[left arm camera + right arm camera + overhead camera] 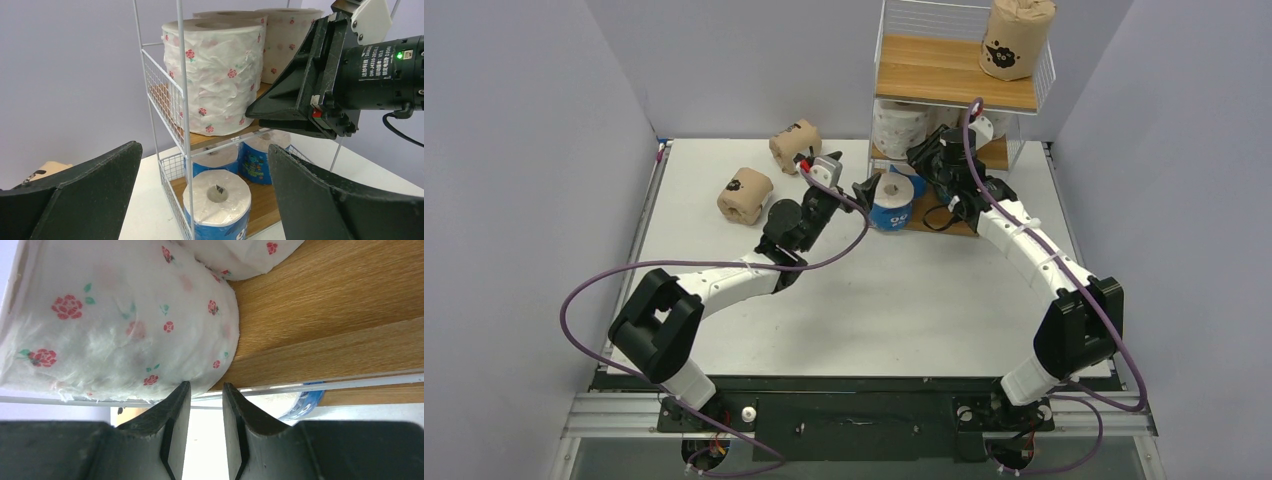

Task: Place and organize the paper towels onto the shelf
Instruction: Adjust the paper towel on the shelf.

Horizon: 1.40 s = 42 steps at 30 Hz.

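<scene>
The shelf (954,72) stands at the back right. A brown paper towel roll (1016,38) sits on its top board. White flowered rolls (215,75) fill the middle tier. Blue-and-white rolls stand on the bottom board, the nearest one (217,205) at the front corner behind the wire post. My left gripper (204,147) is open wide, facing that roll without touching it. My right gripper (206,387) is at the middle tier's edge, jaws a narrow gap apart with nothing between them. Its left fingertip (182,390) touches a white flowered roll (115,325).
Two brown rolls (744,195) (795,145) lie on the white table (824,310) left of the shelf. The right arm's wrist (350,75) is close to the right of my left gripper. Grey walls close in the table's sides and back.
</scene>
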Available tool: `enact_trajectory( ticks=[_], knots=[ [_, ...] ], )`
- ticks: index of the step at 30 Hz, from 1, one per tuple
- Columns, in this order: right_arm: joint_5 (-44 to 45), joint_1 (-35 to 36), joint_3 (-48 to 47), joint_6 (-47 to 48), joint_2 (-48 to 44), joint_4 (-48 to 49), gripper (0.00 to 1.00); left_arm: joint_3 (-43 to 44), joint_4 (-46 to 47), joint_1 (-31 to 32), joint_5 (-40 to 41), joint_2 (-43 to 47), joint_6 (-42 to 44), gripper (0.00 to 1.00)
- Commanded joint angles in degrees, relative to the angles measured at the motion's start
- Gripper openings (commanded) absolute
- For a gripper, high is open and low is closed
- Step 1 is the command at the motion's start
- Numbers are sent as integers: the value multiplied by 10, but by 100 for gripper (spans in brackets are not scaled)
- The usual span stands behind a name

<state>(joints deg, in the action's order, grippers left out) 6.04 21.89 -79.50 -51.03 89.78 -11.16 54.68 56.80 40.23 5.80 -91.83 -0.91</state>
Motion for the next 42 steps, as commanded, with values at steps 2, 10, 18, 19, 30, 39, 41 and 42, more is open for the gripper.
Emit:
enact_trajectory(
  ticks=[2,10,18,19,30,39,41,42],
  knots=[
    [-5,-10,2,18,-34,30,27,0,9,-7,6,22,3,96],
    [5,-30,38,27,-89,41,23,0,9,-9,7,26,-3,96],
    [-4,-39,58,10,-78,112,0,-9,9,-9,12,33,-9,96],
    [-4,-39,62,3,-77,122,0,-9,9,-9,13,33,-9,96],
    [-32,-37,50,-35,-23,184,0,-16,7,-12,40,33,-6,96],
    [-39,-29,29,-40,7,179,0,-15,6,-16,41,32,-8,96],
    [-42,-26,29,-42,10,179,0,-15,5,-17,40,32,-8,96],
    [-42,-25,29,-42,11,180,0,-15,5,-16,40,32,-8,96]
  ],
)
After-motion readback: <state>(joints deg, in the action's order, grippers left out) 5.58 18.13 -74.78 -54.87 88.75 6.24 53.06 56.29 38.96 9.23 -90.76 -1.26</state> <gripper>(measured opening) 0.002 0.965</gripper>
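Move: The front floral paper towel roll on the middle shelf is about 4 cm ahead of my right hand, 4 cm to its left and 4 cm higher. The back-left floral roll stands some 13 cm ahead and 2 cm right, the back-right one 13 cm ahead and 14 cm right, both 4 cm higher. The front blue roll sits 12 cm below, 3 cm ahead and 6 cm left. From my left hand the front floral roll is about 12 cm ahead, 9 cm right and 7 cm up. I take my right fingertips away from the low right side of the front floral roll, back a little, about 4 cm right and 4 cm up, shutting the slightly open fingers and tipping them up some 10 degrees. Then I reach about 4 cm forward and slightly left, closed tips going to the roll's right side at mid-height. My open left hand eases 2 cm left. ##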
